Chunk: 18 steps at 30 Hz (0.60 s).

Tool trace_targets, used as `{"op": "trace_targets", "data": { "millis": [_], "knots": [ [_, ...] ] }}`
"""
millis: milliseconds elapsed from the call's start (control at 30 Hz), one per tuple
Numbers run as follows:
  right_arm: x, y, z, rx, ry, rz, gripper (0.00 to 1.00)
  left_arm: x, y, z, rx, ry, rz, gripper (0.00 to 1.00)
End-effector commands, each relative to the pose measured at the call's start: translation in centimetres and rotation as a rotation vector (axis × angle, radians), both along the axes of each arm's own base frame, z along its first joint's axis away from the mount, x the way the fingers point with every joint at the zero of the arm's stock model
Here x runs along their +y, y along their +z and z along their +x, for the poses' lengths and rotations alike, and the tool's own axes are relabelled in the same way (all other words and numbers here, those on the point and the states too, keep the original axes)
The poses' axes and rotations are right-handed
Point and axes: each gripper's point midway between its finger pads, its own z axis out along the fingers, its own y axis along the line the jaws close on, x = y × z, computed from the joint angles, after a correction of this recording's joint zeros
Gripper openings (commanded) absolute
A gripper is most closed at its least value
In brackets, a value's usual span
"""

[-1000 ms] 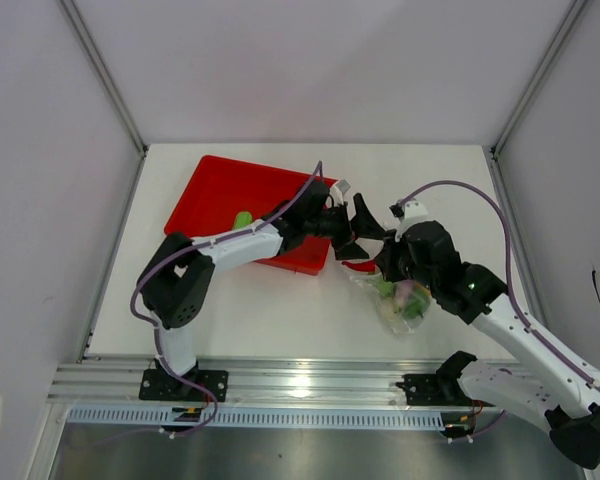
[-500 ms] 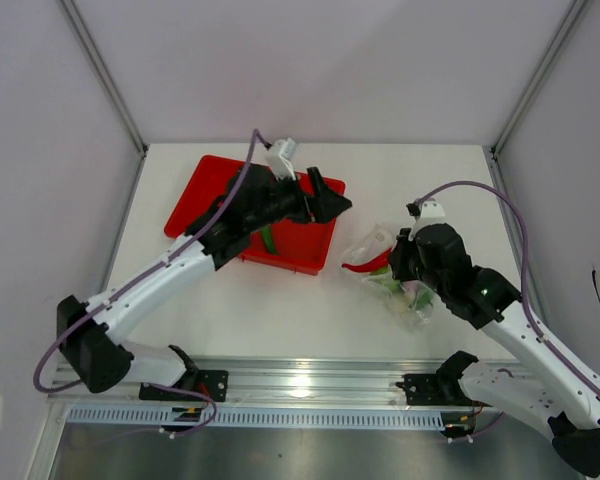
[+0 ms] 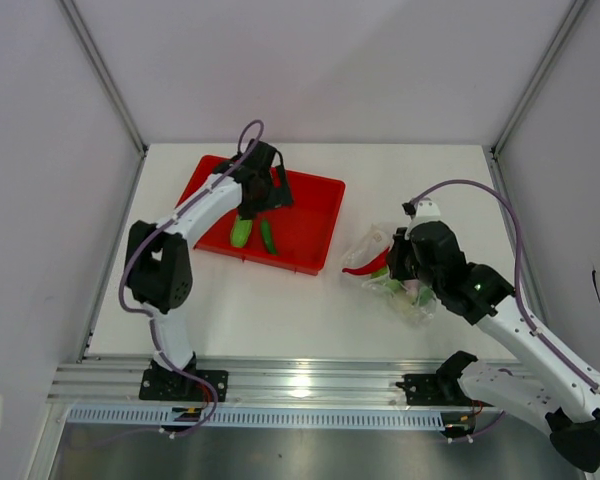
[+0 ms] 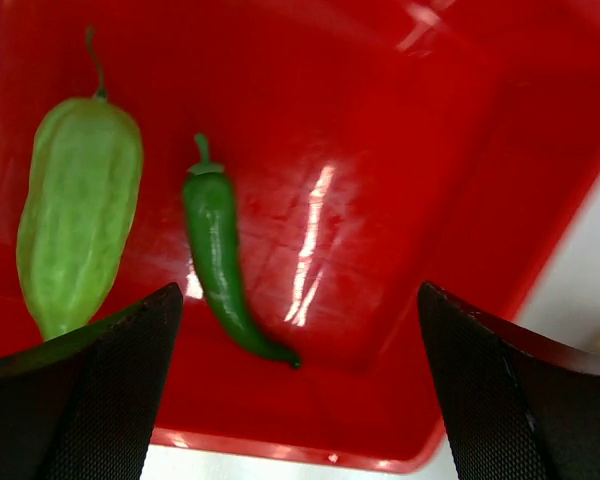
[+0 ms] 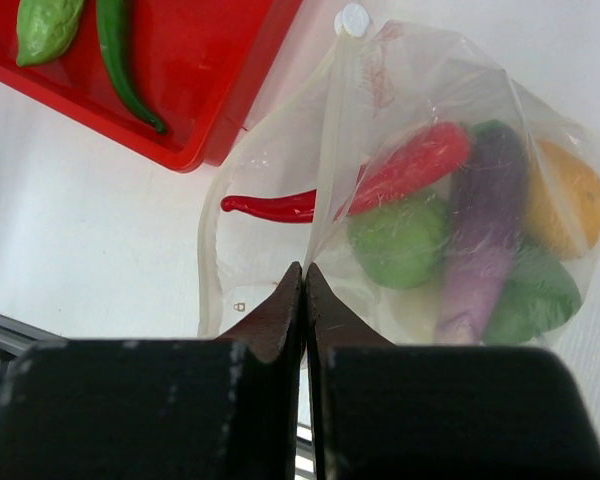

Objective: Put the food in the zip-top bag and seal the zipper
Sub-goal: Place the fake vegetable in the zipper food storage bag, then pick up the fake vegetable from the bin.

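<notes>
The clear zip-top bag (image 5: 435, 95) lies on the table right of the red tray (image 3: 315, 205). Its mouth is open, and my right gripper (image 5: 303, 268) is shut on the upper zipper (image 5: 327, 140) edge. Inside show a red chili (image 5: 405, 168), a purple eggplant (image 5: 480, 245), a yellow lemon (image 5: 572, 205) and green pieces (image 5: 400, 240). The chili's tail reaches into the mouth. My left gripper (image 4: 298, 330) hangs open over the tray, above a dark green chili (image 4: 220, 265) and a pale green vegetable (image 4: 77, 215).
The tray's near rim (image 4: 280, 452) runs just under my left fingers, with white table beyond. Enclosure walls and posts (image 3: 110, 80) stand on three sides. An aluminium rail (image 3: 300, 385) runs along the near edge by the arm bases.
My left arm has swung from the bag's mouth back over the red tray, gripper open. The red chili now lies in the bag. My right gripper has kept hold of the bag's edge.
</notes>
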Motion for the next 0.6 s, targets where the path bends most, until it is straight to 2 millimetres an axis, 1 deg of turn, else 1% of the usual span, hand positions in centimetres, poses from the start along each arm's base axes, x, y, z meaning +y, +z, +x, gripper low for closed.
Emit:
{"op": "trace_targets", "data": {
  "millis": [0,100,133,167,200,267,367,500,567],
  "knots": [
    [0.1,1.5,0.9,-0.051,-0.012,0.019,0.00,1.5,-0.5,-0.9,0.082,0.048,0.094,0.99],
    [-0.2,1.4,0.9,-0.053,-0.018,0.007,0.00,2.0,-2.4,-0.9,0.127,0.075,0.107,0.99],
    [-0.3,1.7,0.9,-0.063,-0.020,0.011,0.00,2.1,-2.8,-0.8,0.131,0.082,0.106,1.00],
    [-0.4,1.7,0.9,-0.067,-0.024,0.011,0.00,2.5,-3.6,-0.5,0.144,0.100,0.112,0.99],
    [-0.5,1.5,0.8,-0.068,-0.021,0.007,0.00,2.8,-4.1,-0.5,0.156,0.113,0.119,1.00],
    [-0.4,1.8,0.8,-0.077,-0.020,0.016,0.00,3.5,-5.3,-0.8,0.210,0.162,0.137,1.00],
    [-0.5,1.7,0.8,-0.077,-0.018,0.011,0.00,3.5,-5.6,-0.4,0.222,0.183,0.136,0.99],
    [-0.2,1.5,0.8,-0.070,-0.010,0.011,0.00,2.9,-7.0,-0.2,0.266,0.194,0.117,0.99],
    [-0.2,1.6,0.9,-0.074,-0.010,0.017,0.00,2.5,-7.3,0.1,0.278,0.200,0.094,1.00]
  ]
}}
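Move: The green chili lies on the red tray's floor, some 11 cm below the left hand, about 3 cm to its left and 2 cm back. The light green vegetable lies about 6 cm left of the chili and 1 cm farther out; the tray's near wall is about 6 cm back of the chili. From the right hand, the chili is roughly 16 cm ahead, 31 cm to the left and 19 cm lower. Downward, fast at first and then more gently, the left hand sinks about 8 cm into the tray towards the green chili, easing some 3 cm left as it goes. The wrist tips steeper towards the floor and turns slightly counter-clockwise, nearly 20 degrees in all; the fingers stay wide open either side of the chili, with no touch to be seen. The right hand holds still, keeping its pinch on the bag's mouth. ##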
